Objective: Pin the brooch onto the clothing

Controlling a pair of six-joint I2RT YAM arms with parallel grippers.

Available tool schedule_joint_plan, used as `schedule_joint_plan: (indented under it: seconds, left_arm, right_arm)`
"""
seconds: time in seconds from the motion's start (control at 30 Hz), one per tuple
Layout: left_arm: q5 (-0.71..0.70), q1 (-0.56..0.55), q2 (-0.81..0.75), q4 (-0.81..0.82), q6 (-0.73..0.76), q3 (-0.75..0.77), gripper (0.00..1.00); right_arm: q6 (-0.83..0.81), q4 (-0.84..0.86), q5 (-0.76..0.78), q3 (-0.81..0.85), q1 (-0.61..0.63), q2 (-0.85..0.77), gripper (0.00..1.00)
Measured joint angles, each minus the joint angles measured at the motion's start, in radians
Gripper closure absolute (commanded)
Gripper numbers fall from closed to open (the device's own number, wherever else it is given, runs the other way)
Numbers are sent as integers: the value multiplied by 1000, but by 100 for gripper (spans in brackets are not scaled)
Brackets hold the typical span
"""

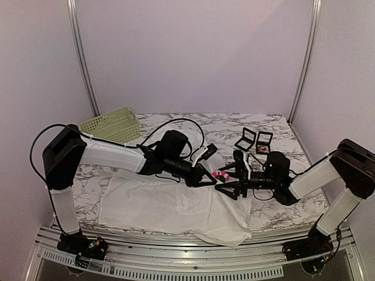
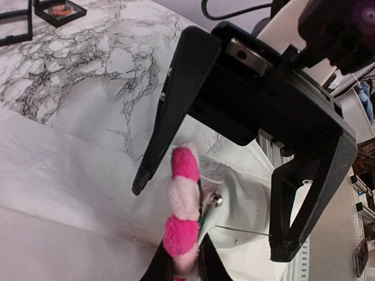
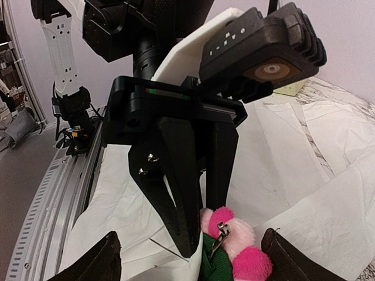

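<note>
The brooch (image 2: pixel 183 211), a fluffy ring of hot pink and pale pink with a green backing (image 3: pixel 214 266), is pinched edge-on between the fingers of my left gripper (image 2: pixel 184 268), along with a fold of the white shirt (image 2: pixel 70 193). Its clasp (image 2: pixel 215 199) and bare pin needle (image 2: pixel 243 231) stick out toward the front over the cloth. My right gripper (image 3: pixel 190 249) stands open, its fingers either side of the brooch (image 3: pixel 243 249) without touching it. From above, both grippers (image 1: pixel 206 177) (image 1: pixel 229 182) meet over the shirt's (image 1: pixel 164 205) right part.
A green slotted basket (image 1: pixel 111 124) stands at the back left of the marble table (image 1: pixel 193 126). Two small open black cases (image 1: pixel 246 139) (image 1: pixel 264 141) lie at the back right. The shirt hangs over the front edge by the metal rail (image 1: pixel 193 266).
</note>
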Motion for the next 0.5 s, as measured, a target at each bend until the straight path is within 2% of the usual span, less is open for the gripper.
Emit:
schedule_joint_plan:
  seconds: [0.07, 0.17, 0.2, 0.37, 0.5]
  left_arm:
    - [0, 0, 0, 0, 0, 0, 100]
    - [0, 0, 0, 2, 0, -2, 100]
    - [0, 0, 0, 2, 0, -2, 100]
    - [3, -2, 0, 2, 0, -4, 100]
    - [2, -2, 0, -2, 0, -4, 100]
  right_arm:
    - [-6, 0, 1, 0, 0, 10, 34]
    - [-10, 8, 6, 1, 1, 23, 54]
    - [-19, 10, 9, 1, 1, 25, 58]
    - [-11, 37, 28, 2, 0, 42, 65]
    - [4, 51, 35, 4, 0, 56, 66]
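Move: The right hand's open fingers already straddle the brooch, whose middle is only about 2 cm ahead of its hand point, 1 cm to its left and 1 cm below. The left hand pinches brooch and clothing together, the brooch's middle some 2 cm ahead of it, 1 cm right and 1 cm higher. From the right hand, the empty case lies about 26 cm ahead and 17 cm right, the second case about 26 cm ahead and 25 cm right, both some 11 cm lower. One right finger comes against the flower face and the other against the open pin behind, as the right gripper closes from wide open to about a third, squeezing the two sides together. Meanwhile the right hand eases about 1 cm down and 1 cm forward, its wrist hardly turning. The left hand stays in place and keeps its pinch on brooch and clothing. ##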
